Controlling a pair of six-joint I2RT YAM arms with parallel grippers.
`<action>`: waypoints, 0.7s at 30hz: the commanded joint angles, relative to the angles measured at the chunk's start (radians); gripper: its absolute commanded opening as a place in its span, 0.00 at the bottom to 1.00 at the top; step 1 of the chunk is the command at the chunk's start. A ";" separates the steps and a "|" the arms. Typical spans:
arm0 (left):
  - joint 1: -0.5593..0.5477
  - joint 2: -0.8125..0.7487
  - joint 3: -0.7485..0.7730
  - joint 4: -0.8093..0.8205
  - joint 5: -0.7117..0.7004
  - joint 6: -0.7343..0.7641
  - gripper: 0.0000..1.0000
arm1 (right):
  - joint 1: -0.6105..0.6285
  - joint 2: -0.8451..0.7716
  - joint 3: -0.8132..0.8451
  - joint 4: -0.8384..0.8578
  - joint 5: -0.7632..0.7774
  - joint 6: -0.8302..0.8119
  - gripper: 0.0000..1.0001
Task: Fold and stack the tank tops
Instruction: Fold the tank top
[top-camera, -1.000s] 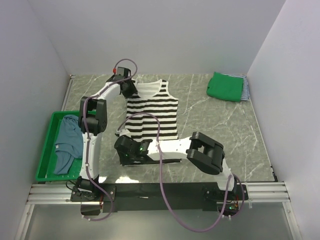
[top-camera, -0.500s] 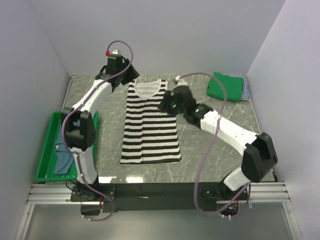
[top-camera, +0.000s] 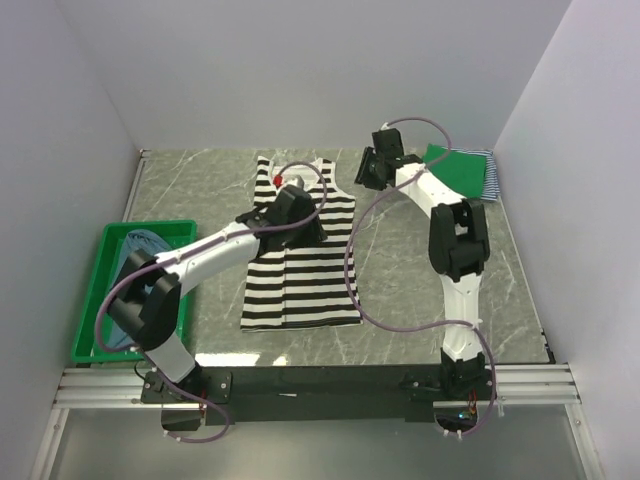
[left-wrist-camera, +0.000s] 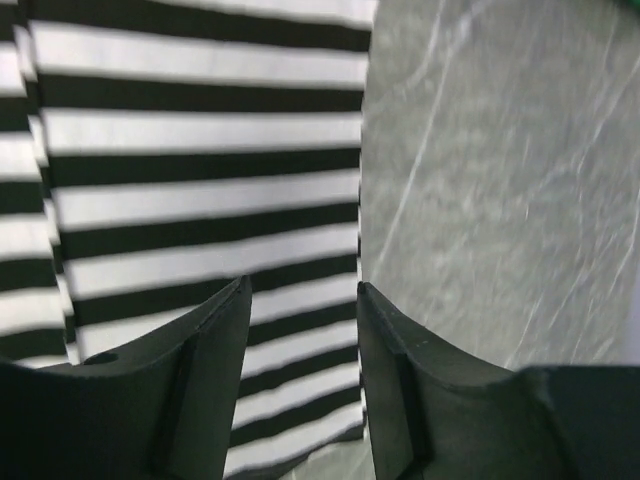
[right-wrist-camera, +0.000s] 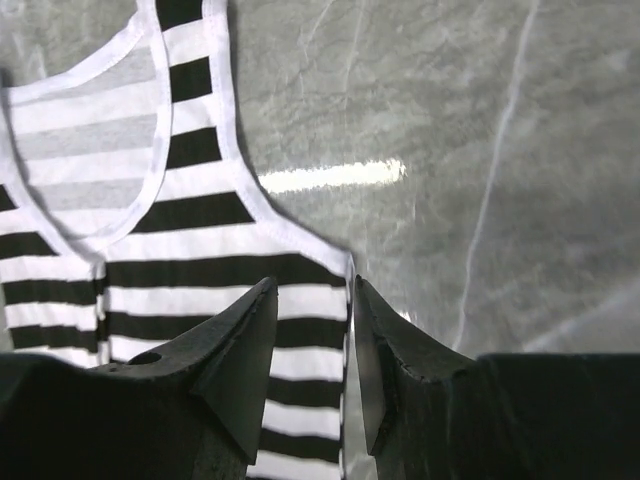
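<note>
The bold black-white striped tank top (top-camera: 300, 285) lies flat, face up, in the middle of the table, neck toward the back. My left gripper (top-camera: 308, 228) hovers over its upper middle. In the left wrist view the left gripper (left-wrist-camera: 300, 290) is open above the top's right edge (left-wrist-camera: 200, 180), with nothing between the fingers. My right gripper (top-camera: 372, 170) hangs at the back, right of the top's shoulder. It is open (right-wrist-camera: 313, 285) above the armhole edge (right-wrist-camera: 200, 270). The folded green top (top-camera: 452, 172) rests on the thin striped one (top-camera: 491, 177).
A green plastic bin (top-camera: 95, 310) stands at the left edge with the dusty blue top (top-camera: 140, 242) in it. White walls close in the marble table (top-camera: 420, 280) on three sides. A purple cable (top-camera: 350, 270) loops over the striped top.
The left arm has swung from the top's far left collar to over its middle. The right arm has drawn back from the right shoulder toward the back wall. The top lies where it was.
</note>
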 joint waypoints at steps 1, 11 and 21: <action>-0.079 -0.113 -0.051 0.021 -0.076 -0.038 0.52 | 0.013 0.053 0.110 -0.059 -0.007 -0.038 0.44; -0.176 -0.222 -0.202 0.053 -0.065 -0.084 0.52 | 0.042 0.139 0.105 -0.057 0.015 -0.043 0.41; -0.228 -0.223 -0.198 0.030 -0.081 -0.099 0.52 | 0.052 0.177 0.131 -0.082 0.068 -0.044 0.39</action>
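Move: The right hand hovers over the striped tank top's right armhole corner, roughly 1 cm to its left, level fore and aft and 8 cm below; the neckline is 14 cm left and 5 cm farther out, the folded green tank top 23 cm right and 6 cm out. The tank top's right hem corner is about 14 cm back, 9 cm right and 12 cm below the left hand; the armhole corner is some 15 cm ahead and 8 cm right. Right hand sinks 7 cm to the armhole corner, fingers apart; left draws back 9 cm towards the hem corner. ##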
